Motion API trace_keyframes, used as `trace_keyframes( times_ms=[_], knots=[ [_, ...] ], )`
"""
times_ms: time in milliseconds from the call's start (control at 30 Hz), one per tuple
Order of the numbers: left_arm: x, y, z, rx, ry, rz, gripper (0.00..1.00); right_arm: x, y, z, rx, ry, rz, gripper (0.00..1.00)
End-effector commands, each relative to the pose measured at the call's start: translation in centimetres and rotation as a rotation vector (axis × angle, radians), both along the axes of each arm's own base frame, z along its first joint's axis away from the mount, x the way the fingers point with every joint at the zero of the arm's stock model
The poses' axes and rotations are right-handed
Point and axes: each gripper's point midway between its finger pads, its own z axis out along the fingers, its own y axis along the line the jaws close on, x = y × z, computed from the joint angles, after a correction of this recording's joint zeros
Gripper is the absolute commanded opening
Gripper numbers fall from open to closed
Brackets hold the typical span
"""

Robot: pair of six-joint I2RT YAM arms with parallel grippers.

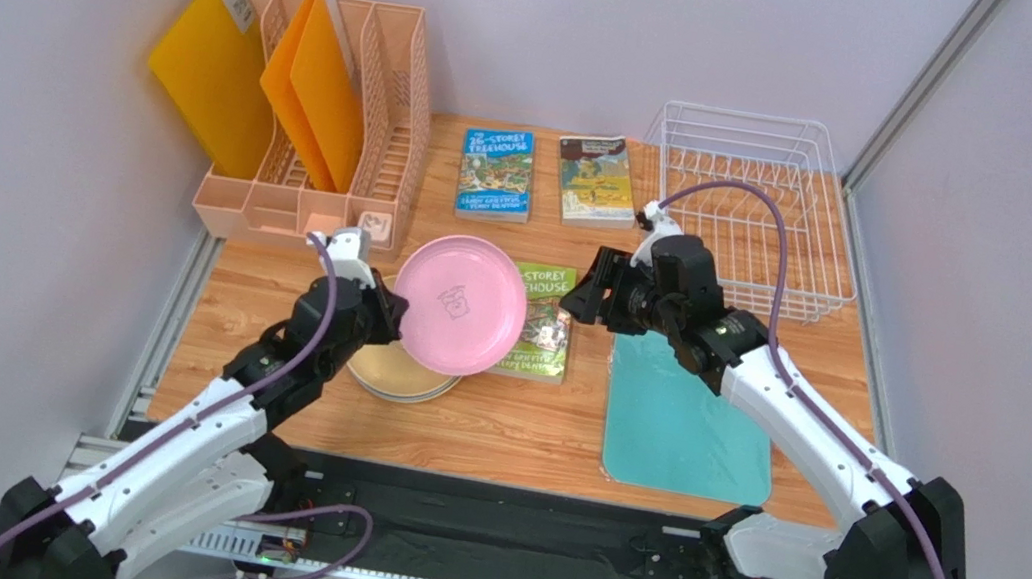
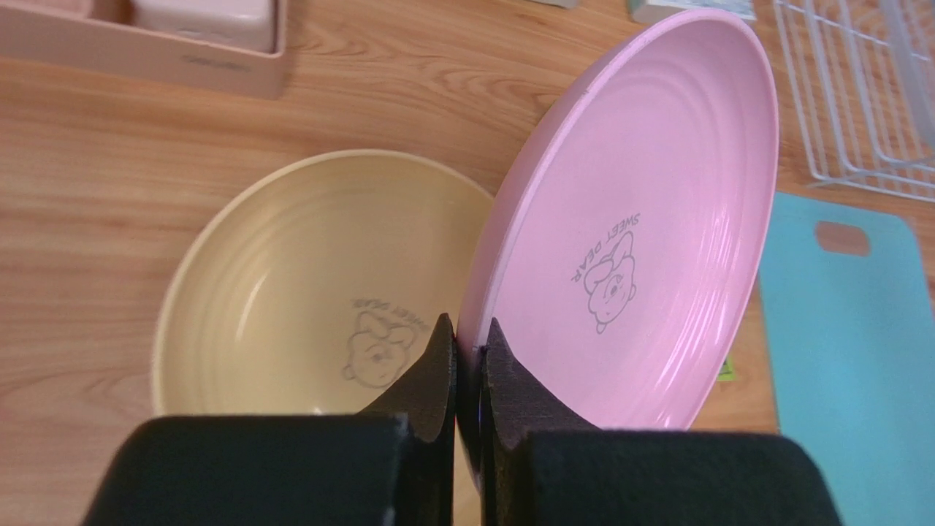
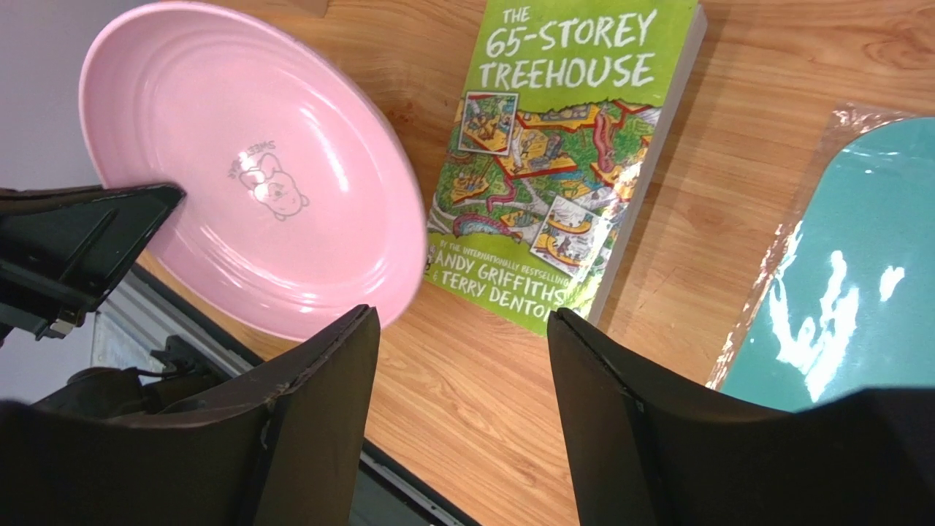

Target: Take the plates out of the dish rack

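Note:
My left gripper (image 2: pixel 470 334) is shut on the rim of the pink plate (image 2: pixel 637 241), holding it tilted on edge above the table. In the top view the pink plate (image 1: pixel 459 305) hangs between the two arms, with the left gripper (image 1: pixel 379 313) at its left edge. Below it a pale yellow plate (image 2: pixel 307 285) lies on top of another plate, partly hidden under the pink one (image 1: pixel 396 376). My right gripper (image 3: pixel 461 329) is open, just right of the pink plate (image 3: pixel 252 175) and apart from it. The white wire dish rack (image 1: pixel 755 202) stands at the back right; no plate shows in it.
A teal cutting mat (image 1: pixel 686 420) lies under the right arm. A green book (image 1: pixel 541 321) lies beside the pink plate, with two more books (image 1: pixel 496 173) behind it. A peach file organizer (image 1: pixel 333 128) with orange folders stands at the back left.

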Motion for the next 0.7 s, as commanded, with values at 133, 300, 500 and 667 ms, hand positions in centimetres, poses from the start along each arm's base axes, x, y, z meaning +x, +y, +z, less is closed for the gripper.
trace_keyframes(
  times_ms=[133, 300, 500, 667],
  knots=[
    [-2.1, 6.0, -0.7, 0.100, 0.096, 0.268, 0.00, 1.3, -0.9, 2.3, -0.037, -0.096, -0.036, 0.65],
    [-2.8, 7.0, -2.3, 0.115, 0.136, 0.320, 0.00, 1.4, -1.2, 1.9, -0.061, -0.099, -0.040, 0.66],
    [-2.6, 7.2, -2.8, 0.135, 0.144, 0.334, 0.00, 1.5, -1.5, 1.2, -0.088, -0.090, -0.047, 0.67],
    [-2.6, 7.0, -3.3, 0.143, 0.162, 0.324, 0.08, 1.7, -1.9, 0.9, -0.112, -0.093, -0.058, 0.68]
  ],
)
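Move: Almost straight below the left hand, which already pinches the pink plate by its rim, lies the stack of plates: its middle is some 8 cm down, level sideways and about 2 cm ahead. The green book lies roughly 18 cm to the hand's right and 9 cm ahead, and the peach rack about 31 cm ahead and 20 cm left. From the open right hand the stack is around 26 cm left, 4 cm back and 10 cm down. Swinging about 7 cm to its left while sinking some 4 cm and drawing back 3 cm, the left hand brings the pink plate in over the stack, slowing towards the end. The wrist turns nearly 20 degrees counter-clockwise, its left side rising and the fingers tipping down a little, and the pinch on the rim stays shut. The right hand, still open, eases about 2 cm right, away from the plate. ##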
